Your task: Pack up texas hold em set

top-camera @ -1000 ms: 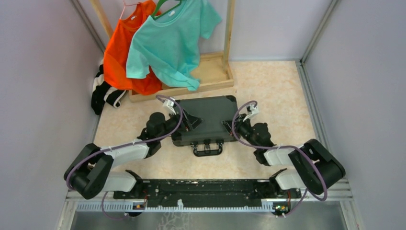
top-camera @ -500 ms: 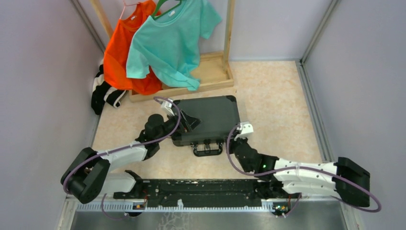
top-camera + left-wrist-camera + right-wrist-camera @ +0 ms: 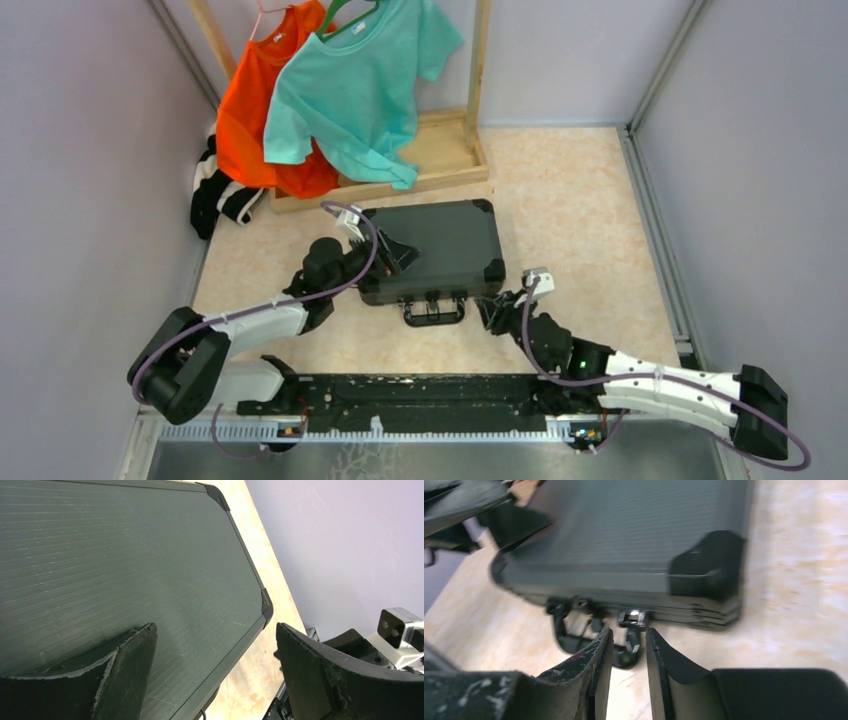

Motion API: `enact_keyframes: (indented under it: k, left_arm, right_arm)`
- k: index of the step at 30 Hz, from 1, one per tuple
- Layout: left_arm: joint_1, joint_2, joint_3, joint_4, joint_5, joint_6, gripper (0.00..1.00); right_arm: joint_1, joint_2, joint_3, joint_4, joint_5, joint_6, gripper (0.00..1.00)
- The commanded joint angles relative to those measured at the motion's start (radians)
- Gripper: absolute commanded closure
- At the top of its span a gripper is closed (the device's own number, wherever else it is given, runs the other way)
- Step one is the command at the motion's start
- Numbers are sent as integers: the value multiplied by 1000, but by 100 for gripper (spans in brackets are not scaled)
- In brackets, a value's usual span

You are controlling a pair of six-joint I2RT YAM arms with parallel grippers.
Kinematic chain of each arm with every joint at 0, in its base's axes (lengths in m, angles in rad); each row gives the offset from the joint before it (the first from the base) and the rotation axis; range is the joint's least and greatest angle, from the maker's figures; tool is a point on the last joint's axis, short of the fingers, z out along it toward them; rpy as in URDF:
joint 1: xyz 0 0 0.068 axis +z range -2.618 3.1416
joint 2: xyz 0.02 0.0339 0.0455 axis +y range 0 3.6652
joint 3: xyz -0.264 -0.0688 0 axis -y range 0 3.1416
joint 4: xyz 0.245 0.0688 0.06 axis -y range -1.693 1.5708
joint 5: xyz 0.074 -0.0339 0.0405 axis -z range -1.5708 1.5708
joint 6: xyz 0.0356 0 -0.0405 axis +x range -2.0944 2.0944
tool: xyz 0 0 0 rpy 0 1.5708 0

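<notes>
The texas hold em set shows only as a closed black briefcase (image 3: 440, 250) lying flat, its handle (image 3: 434, 311) toward the arms. Chips, cards and dice are hidden. My left gripper (image 3: 395, 255) hovers open over the lid's left part; in the left wrist view its wide-apart jaws (image 3: 215, 627) frame the ribbed lid (image 3: 125, 555) and its near edge. My right gripper (image 3: 495, 312) sits low at the case's front right. In the right wrist view its jaws (image 3: 629, 632) stand slightly apart, empty, just short of a metal latch (image 3: 633, 617) and the handle (image 3: 574, 640).
A wooden rack (image 3: 440, 150) with an orange shirt (image 3: 255, 110) and a teal shirt (image 3: 350, 80) stands behind the case. A black-and-white garment (image 3: 215, 190) lies at the left wall. Walls close in on both sides; a metal rail (image 3: 430, 395) runs along the near edge.
My right arm pulled away from the case's right side and swung down to its front right corner, its jaws parting slightly. The left arm barely moved.
</notes>
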Motion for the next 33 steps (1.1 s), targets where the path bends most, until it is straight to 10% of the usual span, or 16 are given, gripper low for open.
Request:
enact_keyframes:
  k: [1,19,33]
  left_arm:
    - [6,75,-67,-245,-7,-4,6]
    - [5,58,-75,-306,-55,2,6]
    - [5,63,-76,-298,-47,0,6]
  right_arm:
    - [3,121,14,260,-296,-58,73]
    - [-4,701,162,585,-507,1,94]
    - [-4,759,125,601,-519,26,100]
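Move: Lying to the left of the right hand, the case's handle is about 11 cm over, 1 cm nearer the base and some 5 cm lower. The handle's right-hand bracket is about 7 cm left, 1 cm ahead and 4 cm below. The lid's near right corner stands about 6 cm ahead and 1 cm right, at about hand height. From the left hand, over the lid, the handle is about 10 cm back, 5 cm right and 8 cm below. Sweeping left some 13 cm along the case's front towards the handle, the right hand also draws back and sinks about 4 cm each, turning roughly 30 degrees counter-clockwise and tipping slightly down. Its part-open fingers shut on nothing and finish just on the base side of the handle. The left hand stays, fingers wide, one still resting on the lid. ##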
